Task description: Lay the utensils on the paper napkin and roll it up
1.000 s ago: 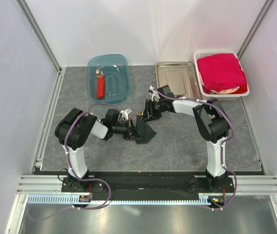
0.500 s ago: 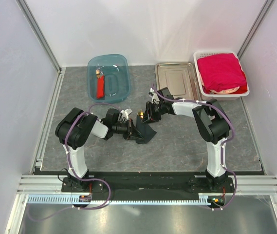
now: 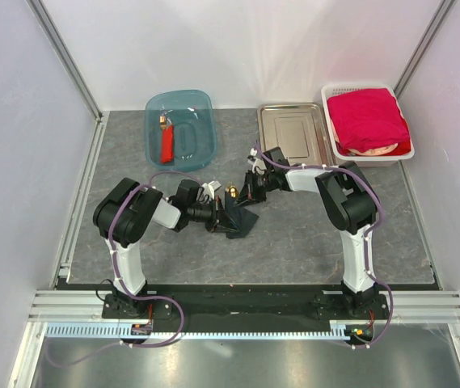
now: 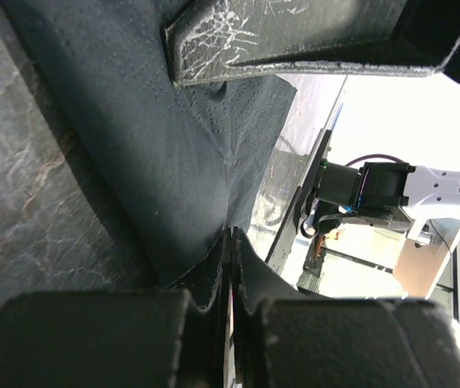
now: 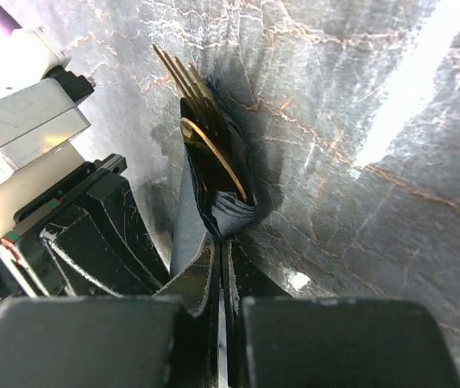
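The black paper napkin (image 3: pixel 242 221) lies bunched mid-table between both arms. Gold utensils (image 5: pixel 204 149), fork tines and a spoon bowl, stick out of its folded end; in the top view only a gold tip (image 3: pixel 231 191) shows. My right gripper (image 5: pixel 221 242) is shut on the napkin's (image 5: pixel 228 212) fold just below the utensils, coming in from the right (image 3: pixel 249 191). My left gripper (image 4: pixel 231 236) is shut on an edge of the napkin (image 4: pixel 165 153) from the left side (image 3: pixel 219 217). The utensils' handles are hidden inside the paper.
A blue plastic tub (image 3: pixel 200 103) at the back left holds a red napkin rolled round gold utensils. A steel tray (image 3: pixel 294 113) sits at the back centre, and a white basket (image 3: pixel 330 129) with a red cloth (image 3: pixel 367 117) at the back right.
My right gripper has gone from half open to shut on the napkin's fold and shifted slightly left. The napkin has drawn tighter round the utensils. The left gripper has stayed put.
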`<state>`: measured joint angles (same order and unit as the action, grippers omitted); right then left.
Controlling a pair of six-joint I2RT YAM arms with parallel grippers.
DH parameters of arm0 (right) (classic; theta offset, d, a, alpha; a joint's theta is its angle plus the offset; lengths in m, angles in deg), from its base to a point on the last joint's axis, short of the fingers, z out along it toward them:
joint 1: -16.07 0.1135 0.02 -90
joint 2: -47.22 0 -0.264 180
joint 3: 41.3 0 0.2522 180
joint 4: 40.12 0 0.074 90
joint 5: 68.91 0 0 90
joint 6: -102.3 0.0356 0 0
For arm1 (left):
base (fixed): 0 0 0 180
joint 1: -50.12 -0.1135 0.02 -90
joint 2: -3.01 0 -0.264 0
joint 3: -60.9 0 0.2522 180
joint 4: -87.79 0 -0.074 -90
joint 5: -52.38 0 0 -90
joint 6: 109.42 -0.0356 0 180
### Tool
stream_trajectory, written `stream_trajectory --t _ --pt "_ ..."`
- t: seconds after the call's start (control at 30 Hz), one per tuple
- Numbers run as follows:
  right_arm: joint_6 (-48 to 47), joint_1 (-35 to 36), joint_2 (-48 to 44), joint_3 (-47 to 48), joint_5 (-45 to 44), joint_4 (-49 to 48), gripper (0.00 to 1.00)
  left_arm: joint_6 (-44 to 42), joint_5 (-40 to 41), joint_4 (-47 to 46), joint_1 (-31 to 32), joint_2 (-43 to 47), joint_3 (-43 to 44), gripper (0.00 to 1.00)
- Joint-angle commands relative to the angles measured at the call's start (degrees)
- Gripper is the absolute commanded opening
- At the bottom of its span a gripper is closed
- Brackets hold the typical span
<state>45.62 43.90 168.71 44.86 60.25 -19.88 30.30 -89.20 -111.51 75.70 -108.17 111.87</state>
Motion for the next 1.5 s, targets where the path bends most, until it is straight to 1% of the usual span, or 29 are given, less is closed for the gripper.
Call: stream_trajectory --t 0.0,0.07,0.17,0.2,0.23,0.3,0.33,0.4,0.43,0.47,0.6,0.63,0.7,0.77,0.8,0.83,0.93,1.0,1.1,1.17,1.2,1.23,1.33,1.43,1.47 --pt "-2.56 -0.06 5.42 -4.90 -3.92 5.58 0.00 -2.16 6.84 3.44 0.17 -0.28 -0.21 0.09" --pt "-3.61 -0.41 3.85 -4.99 -4.61 4.42 0.00 -3.21 6.13 3.44 0.08 2.26 -0.30 0.22" --pt "-4.84 -1.20 2.35 -4.55 -4.79 2.40 0.00 -7.25 5.52 8.69 -0.44 9.29 1.02 0.43" --pt "-4.93 -1.46 2.09 -4.55 -4.70 1.18 0.00 -8.65 5.17 10.80 -0.79 13.23 2.76 0.46" --pt "-5.11 -1.82 1.65 -4.55 -4.53 0.56 0.00 -12.06 4.99 16.74 -1.15 15.09 3.91 0.52" --pt "-5.81 -1.99 1.29 -4.46 -3.92 -1.20 0.00 -15.25 4.90 21.79 -2.81 18.78 6.72 0.59" --pt "-6.25 -2.08 0.86 -4.37 -3.39 -1.73 0.00 -17.78 4.81 25.72 -3.60 22.02 7.17 0.64" --pt "-6.34 -2.08 0.33 -4.37 -2.60 -3.83 0.00 -19.39 4.38 27.78 -6.50 25.12 7.44 0.80" --pt "-6.43 -2.17 -0.20 -4.37 -2.07 -4.54 0.00 -20.78 3.68 28.92 -7.64 27.48 7.35 0.95" --pt "-5.99 -2.17 -0.46 -4.46 -1.28 -5.33 0.00 -21.67 3.58 29.80 -9.74 28.37 7.52 0.99" --pt "-4.41 -2.35 -1.87 -5.51 1.09 -11.03 0.00 -25.71 4.02 30.33 -14.50 32.24 6.39 1.00" --pt "-4.23 -2.26 -2.48 -5.69 1.53 -11.83 0.00 -26.50 5.59 30.33 -15.38 32.95 6.12 1.00" --pt "-3.53 -2.26 -3.27 -6.57 2.85 -13.86 0.00 -27.30 6.13 29.20 -17.75 34.62 5.33 1.00" --pt "-3.09 -2.26 -3.80 -7.44 3.55 -15.78 0.00 -31.15 4.38 30.24 -19.42 34.36 5.94 1.00" --pt "-2.65 -2.35 -4.15 -7.71 4.43 -16.41 0.00 -35.00 4.03 31.29 -19.69 34.27 7.42 1.00" --pt "-2.13 -2.35 -4.33 -8.41 4.87 -17.20 0.00 -36.17 4.89 32.00 -20.39 34.27 8.22 1.00" --pt "-0.54 -2.43 -5.39 -9.47 5.93 -20.54 0.00 -35.83 6.83 30.26 -22.41 35.15 8.76 1.00" --pt "-0.10 -2.35 -5.91 -9.47 6.28 -21.68 0.00 -34.86 6.66 28.15 -23.29 35.85 8.14 1.00" --pt "0.78 -2.35 -6.62 -9.56 6.90 -23.44 0.00 -37.75 6.31 27.79 -24.35 36.03 8.23 1.00" --pt "2.01 -2.35 -7.06 -10.17 7.51 -26.06 0.00 -41.25 3.95 30.14 -25.40 35.50 10.06 1.00" --pt "2.36 -2.35 -7.32 -10.26 7.77 -26.78 0.00 -45.37 2.72 32.07 -25.49 35.15 11.29 1.00" --pt "2.80 -2.35 -7.32 -10.44 8.04 -27.39 0.00 -46.45 2.10 35.31 -25.50 34.02 12.35 1.00" --pt "3.24 -2.35 -7.50 -10.53 8.04 -28.54 0.00 -46.11 1.65 34.56 -27.95 33.83 13.41 1.00" --pt "4.82 -2.35 -7.76 -11.49 8.48 -31.34 0.00 -45.59 -2.11 33.24 -28.31 34.62 12.36 1.00" --pt "5.61 -2.35 -7.76 -11.58 8.92 -32.40 0.00 -44.80 -2.74 30.71 -28.31 35.06 11.05 1.00"
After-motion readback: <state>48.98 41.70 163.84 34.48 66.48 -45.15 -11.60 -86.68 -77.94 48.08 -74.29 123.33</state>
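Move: The rolled napkin's middle lies about 3 cm ahead of the left hand and 4 cm to its right, and about 5 cm back from the right hand. Gold utensil heads stick out some 3 cm ahead of the right hand and 2 cm to its left. From the left hand, the blue tray is roughly 32 cm ahead and 15 cm left, the red roll in it 28 cm ahead and 19 cm left. All lie within a couple of centimetres of hand height. The left hand lets go of the near part of the rolled napkin, fingers going from almost shut to wide open, and backs out left, up and forward towards the blue tray, some 16 cm left, 16 cm up and 11 cm forward, climbing early, then swinging mostly left near one height while the wrist rolls about 50 degrees. The right hand keeps its pinch on the roll just below the utensil heads, barely shifting at first, then lifts about 4 cm with a little forward travel as its left-pointing fingers tip up towards level. ##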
